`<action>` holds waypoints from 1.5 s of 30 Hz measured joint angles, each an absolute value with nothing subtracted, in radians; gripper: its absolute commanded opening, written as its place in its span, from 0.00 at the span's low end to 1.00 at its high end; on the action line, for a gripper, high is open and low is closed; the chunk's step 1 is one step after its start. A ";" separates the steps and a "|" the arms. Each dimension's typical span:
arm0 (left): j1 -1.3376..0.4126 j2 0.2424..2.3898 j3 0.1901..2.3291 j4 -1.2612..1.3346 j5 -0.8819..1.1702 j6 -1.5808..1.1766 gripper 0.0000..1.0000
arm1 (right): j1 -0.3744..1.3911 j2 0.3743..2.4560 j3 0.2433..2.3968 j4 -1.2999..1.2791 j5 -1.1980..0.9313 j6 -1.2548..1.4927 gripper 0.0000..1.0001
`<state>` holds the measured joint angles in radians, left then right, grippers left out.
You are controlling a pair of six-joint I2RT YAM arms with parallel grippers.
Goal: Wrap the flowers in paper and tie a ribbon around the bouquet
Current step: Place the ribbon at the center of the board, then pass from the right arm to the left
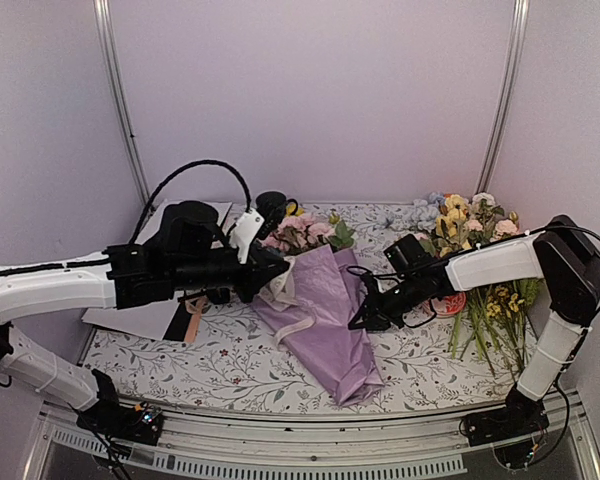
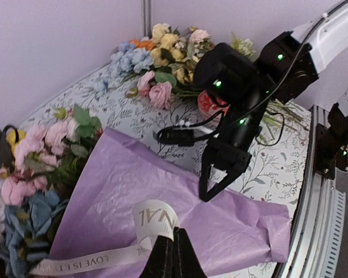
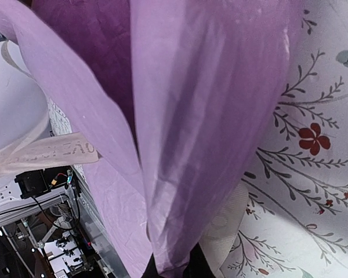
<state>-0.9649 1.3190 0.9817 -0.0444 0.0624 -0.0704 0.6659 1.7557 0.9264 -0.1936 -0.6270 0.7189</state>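
Observation:
The bouquet lies mid-table: lilac-purple paper wrapped as a cone, with the flowers, pink and blue blooms, at its far wide end. My left gripper is at the cone's left side. In the left wrist view this gripper is shut on a loop of the cream ribbon, which trails left across the paper beside the flowers. My right gripper is at the paper's right edge; it is shut on a fold of paper. A piece of ribbon lies beside that fold.
A loose pile of yellow, pink and blue flowers with long green stems lies at the back right. A flat white sheet and a tan-and-dark bundle sit at the left. A dark mug stands behind.

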 measured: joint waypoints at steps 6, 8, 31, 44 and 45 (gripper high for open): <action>-0.964 1.203 0.794 -0.269 -0.175 -0.383 0.72 | 0.687 1.756 0.944 -0.194 -0.625 0.724 0.00; -0.964 1.206 0.768 -0.376 -0.242 -0.470 0.84 | 0.696 1.756 0.945 -0.194 -0.622 0.727 0.00; -1.381 1.771 1.142 -0.160 -0.269 -0.146 0.99 | 0.742 1.755 0.835 0.068 -0.609 0.932 0.00; -1.557 1.945 1.153 -0.118 -0.454 0.027 0.95 | 0.800 1.755 0.770 0.241 -0.581 1.095 0.00; -1.565 1.970 1.159 -0.129 -0.488 0.025 0.94 | 0.805 1.755 0.770 0.248 -0.580 1.104 0.00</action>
<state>-1.5650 1.9701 1.1591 -0.1287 -0.4885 0.0246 0.8047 1.7550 0.7704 0.2481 -0.5797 1.1038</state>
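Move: My left hand holds the ribbon high over the paper wrap; the clear spot beside the wrap's left edge is about 12 cm left and 24 cm below it. The wrap's lower end lies roughly 15 cm back, 10 cm right and 23 cm below; the flower heads, some 20 cm ahead, 2 cm right and 18 cm below. From my right hand, which is pinching the wrap, that spot is about 24 cm left, level fore-and-aft, 4 cm lower. I swing my left hand some 16 cm left and down, opening to let the ribbon go beside the wrap, then sweep back right and towards myself, fingers partly closing before opening wide, and sink around the wrap's lower end. My right hand keeps its pinch, drawing the wrap about 5 cm left and slightly back while rolling some 10 degrees. ##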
